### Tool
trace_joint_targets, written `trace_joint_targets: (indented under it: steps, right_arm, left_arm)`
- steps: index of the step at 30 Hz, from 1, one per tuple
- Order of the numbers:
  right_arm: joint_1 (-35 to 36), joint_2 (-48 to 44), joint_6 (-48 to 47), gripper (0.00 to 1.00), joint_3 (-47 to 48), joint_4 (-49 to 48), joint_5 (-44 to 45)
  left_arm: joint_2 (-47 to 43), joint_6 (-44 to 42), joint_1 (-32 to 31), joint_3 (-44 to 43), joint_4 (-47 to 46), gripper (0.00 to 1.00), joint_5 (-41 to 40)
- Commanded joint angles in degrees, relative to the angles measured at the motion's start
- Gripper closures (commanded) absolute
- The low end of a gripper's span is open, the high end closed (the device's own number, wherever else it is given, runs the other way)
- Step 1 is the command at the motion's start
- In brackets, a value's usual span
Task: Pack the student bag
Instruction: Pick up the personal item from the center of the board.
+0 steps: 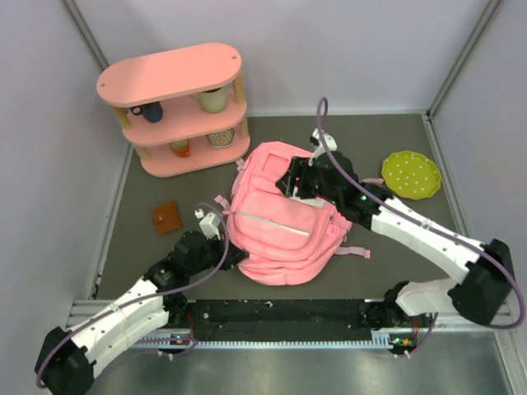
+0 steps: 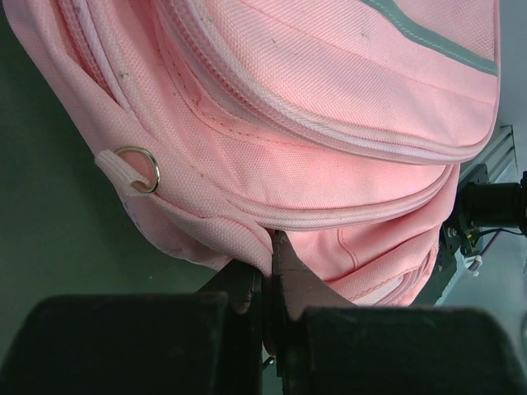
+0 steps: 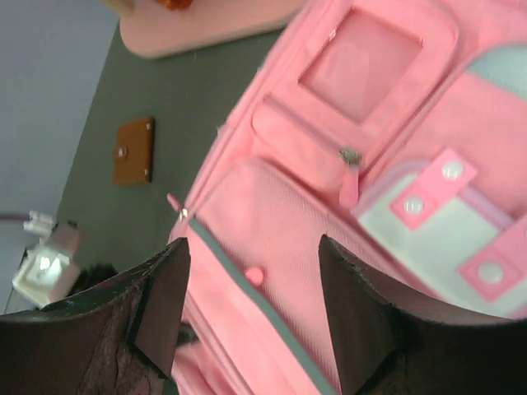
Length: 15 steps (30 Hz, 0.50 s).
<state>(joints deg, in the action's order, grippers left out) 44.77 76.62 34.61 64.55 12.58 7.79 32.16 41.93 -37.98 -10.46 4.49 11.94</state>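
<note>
The student bag [image 1: 284,226], a soft pink backpack, lies flat in the middle of the dark table. Its front pockets and white-and-pink patch [image 3: 428,222] face up. My left gripper [image 1: 233,257] is at the bag's near left edge, shut, with a fold of pink fabric [image 2: 247,239] pinched between its fingers. A metal ring on a strap loop [image 2: 140,169] hangs beside that edge. My right gripper [image 3: 255,271] hovers over the upper part of the bag [image 3: 288,214], open, nothing between its fingers. In the top view the right gripper [image 1: 295,183] is above the bag's upper middle.
A pink oval three-tier shelf [image 1: 169,78] holding cups stands at the back left. A small brown wallet [image 1: 167,217] lies on the table left of the bag. A green dotted plate [image 1: 411,174] lies at the right. Walls close in the table.
</note>
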Motion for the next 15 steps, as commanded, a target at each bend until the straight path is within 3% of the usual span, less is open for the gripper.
trace_joint_targets:
  steps: [1, 6, 8, 10, 11, 13, 15]
  right_arm:
    - [-0.39, -8.66, 1.76, 0.37, -9.08, 3.76, -5.08]
    - [-0.56, -18.25, 6.34, 0.38, -19.46, 4.91, -1.82]
    - [-0.56, -20.72, 6.70, 0.38, -20.87, 6.92, -0.68]
    - [-0.65, -21.94, 7.14, 0.38, -20.96, 9.81, 0.73]
    - [-0.57, -22.39, 6.79, 0.38, -20.61, 10.18, 0.73]
    - [-0.65, -23.70, 6.61, 0.37, -20.26, 10.71, 0.65]
    - [-0.65, -24.50, 6.96, 0.37, -19.73, 10.80, 0.21]
  left_arm:
    - [3.78, 3.94, -1.66, -2.81, -14.76, 1.00, 2.30]
    - [11.42, 9.48, -5.17, -2.55, -23.02, 1.00, -2.80]
    - [15.45, 9.40, -7.89, -5.34, -22.52, 0.92, -5.78]
    - [16.79, 9.13, -8.69, -7.20, -18.76, 0.74, -7.63]
    - [15.84, 9.13, -8.61, -8.08, -17.25, 0.56, -8.60]
    - [12.68, 8.09, -8.61, -8.61, -10.70, 0.38, -11.40]
    - [5.83, 6.59, -8.61, -10.45, -2.69, 0.01, -15.80]
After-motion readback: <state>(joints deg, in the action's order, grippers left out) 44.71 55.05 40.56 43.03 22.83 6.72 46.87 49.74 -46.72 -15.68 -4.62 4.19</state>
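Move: At the left fingertips the pink bag's near-left corner is still pinched; the bag's middle lies about 12 cm ahead of that hand and 12 to its right, roughly level. The brown wallet is some 20 cm left and 13 ahead of it, on the table about 7 cm lower. From the open right hand, the bag's middle is some 17 cm below, 4 back and 1 left; the wallet lies about 34 cm left, 3 back and 22 below. Dragging the bag corner about 4 cm to the right, the left hand then opens its fingers wide to let it go and begins to lift, rising a couple of centimetres off its lowest point. Meanwhile the right hand, fingers staying open, swings back, right and down, about 8 cm each way, above the bag towards its right side, tipping down some 10 degrees and slowing to a near stop. ##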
